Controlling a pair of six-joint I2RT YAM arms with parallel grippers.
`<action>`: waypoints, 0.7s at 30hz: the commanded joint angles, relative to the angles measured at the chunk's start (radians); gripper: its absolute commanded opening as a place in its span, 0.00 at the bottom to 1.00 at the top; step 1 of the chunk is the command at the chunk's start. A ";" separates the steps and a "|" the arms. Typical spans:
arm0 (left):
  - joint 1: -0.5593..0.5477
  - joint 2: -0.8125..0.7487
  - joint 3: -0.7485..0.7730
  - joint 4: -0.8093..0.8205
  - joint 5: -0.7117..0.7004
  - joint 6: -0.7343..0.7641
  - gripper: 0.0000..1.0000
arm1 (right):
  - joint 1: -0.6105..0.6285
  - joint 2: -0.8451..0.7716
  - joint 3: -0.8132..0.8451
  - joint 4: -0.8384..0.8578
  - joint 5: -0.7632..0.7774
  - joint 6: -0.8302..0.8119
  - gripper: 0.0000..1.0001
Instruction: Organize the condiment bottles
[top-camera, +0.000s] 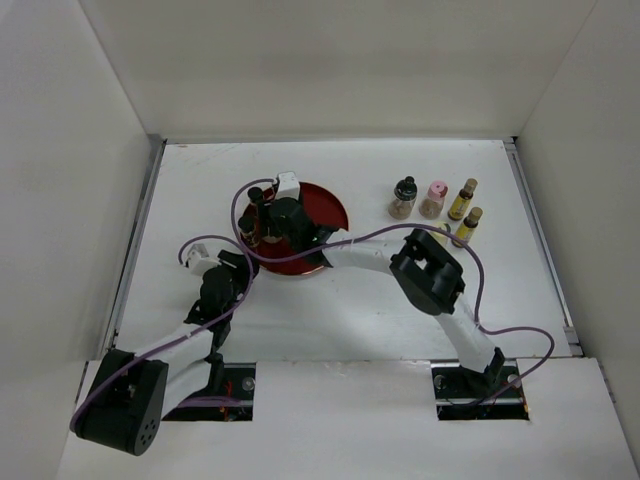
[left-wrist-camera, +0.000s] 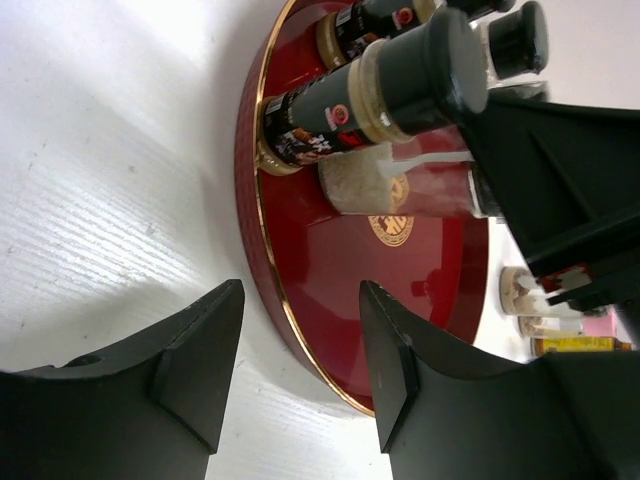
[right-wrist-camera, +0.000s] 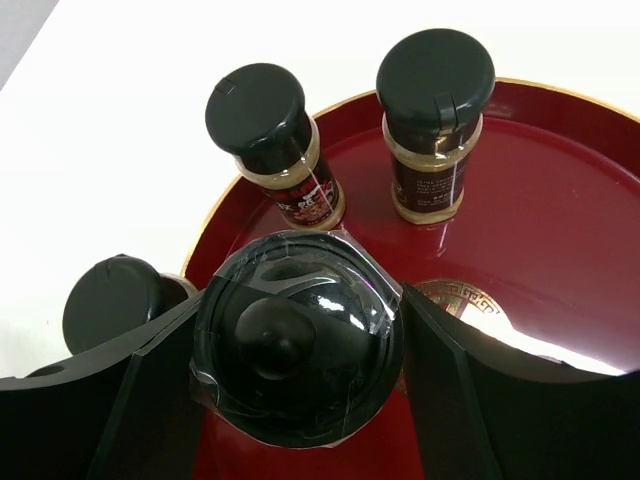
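A red round tray (top-camera: 330, 205) holds several dark-capped spice jars. My right gripper (top-camera: 283, 222) is over the tray, open around a jar with a black domed cap (right-wrist-camera: 298, 340) wrapped in clear film; its fingers (right-wrist-camera: 450, 390) flank the cap. Two more dark-capped jars (right-wrist-camera: 270, 135) (right-wrist-camera: 435, 110) stand behind it, and another cap (right-wrist-camera: 115, 300) shows at the left. My left gripper (left-wrist-camera: 300, 300) is open and empty, low at the tray's near-left rim (left-wrist-camera: 262, 260). A dark-capped jar (top-camera: 404, 197), a pink-capped jar (top-camera: 434, 198) and two yellow bottles (top-camera: 462, 199) stand on the table at the right.
White walls enclose the table on three sides. The right arm's elbow (top-camera: 430, 270) and a purple cable (top-camera: 480, 300) lie in front of the bottles at the right. The left arm (top-camera: 215, 295) stretches from the front left to the tray's near-left rim.
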 joint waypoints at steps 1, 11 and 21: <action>0.005 0.013 -0.018 0.043 0.009 -0.007 0.48 | 0.006 -0.012 0.047 0.053 0.034 0.014 0.75; 0.005 0.014 -0.015 0.048 0.009 -0.007 0.48 | 0.011 -0.166 -0.097 0.101 0.028 0.019 0.91; -0.003 0.019 -0.012 0.048 0.002 -0.001 0.48 | 0.002 -0.438 -0.372 0.182 0.020 0.036 0.96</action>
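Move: The big clear condiment bottle is already between the right hand's fingers, gripped at its black cap, its middle about 4 cm below the hand and its base over the red tray. From the right hand, one small dark-capped bottle stands some 5 cm ahead and 5 to the left, another 8 ahead, a third 2 back and 7 left. From the left hand, the clear bottle lies roughly 9 cm ahead and 8 to the right, about level. The right fingers let go of the clear bottle's black cap, opening wide while the hand stays nearly in place. The hand then draws off the bottle, up about 8 cm and also some 5 cm to the right and 4 back, clear of the small bottles, with the fingers open and barely any wrist tilt. ##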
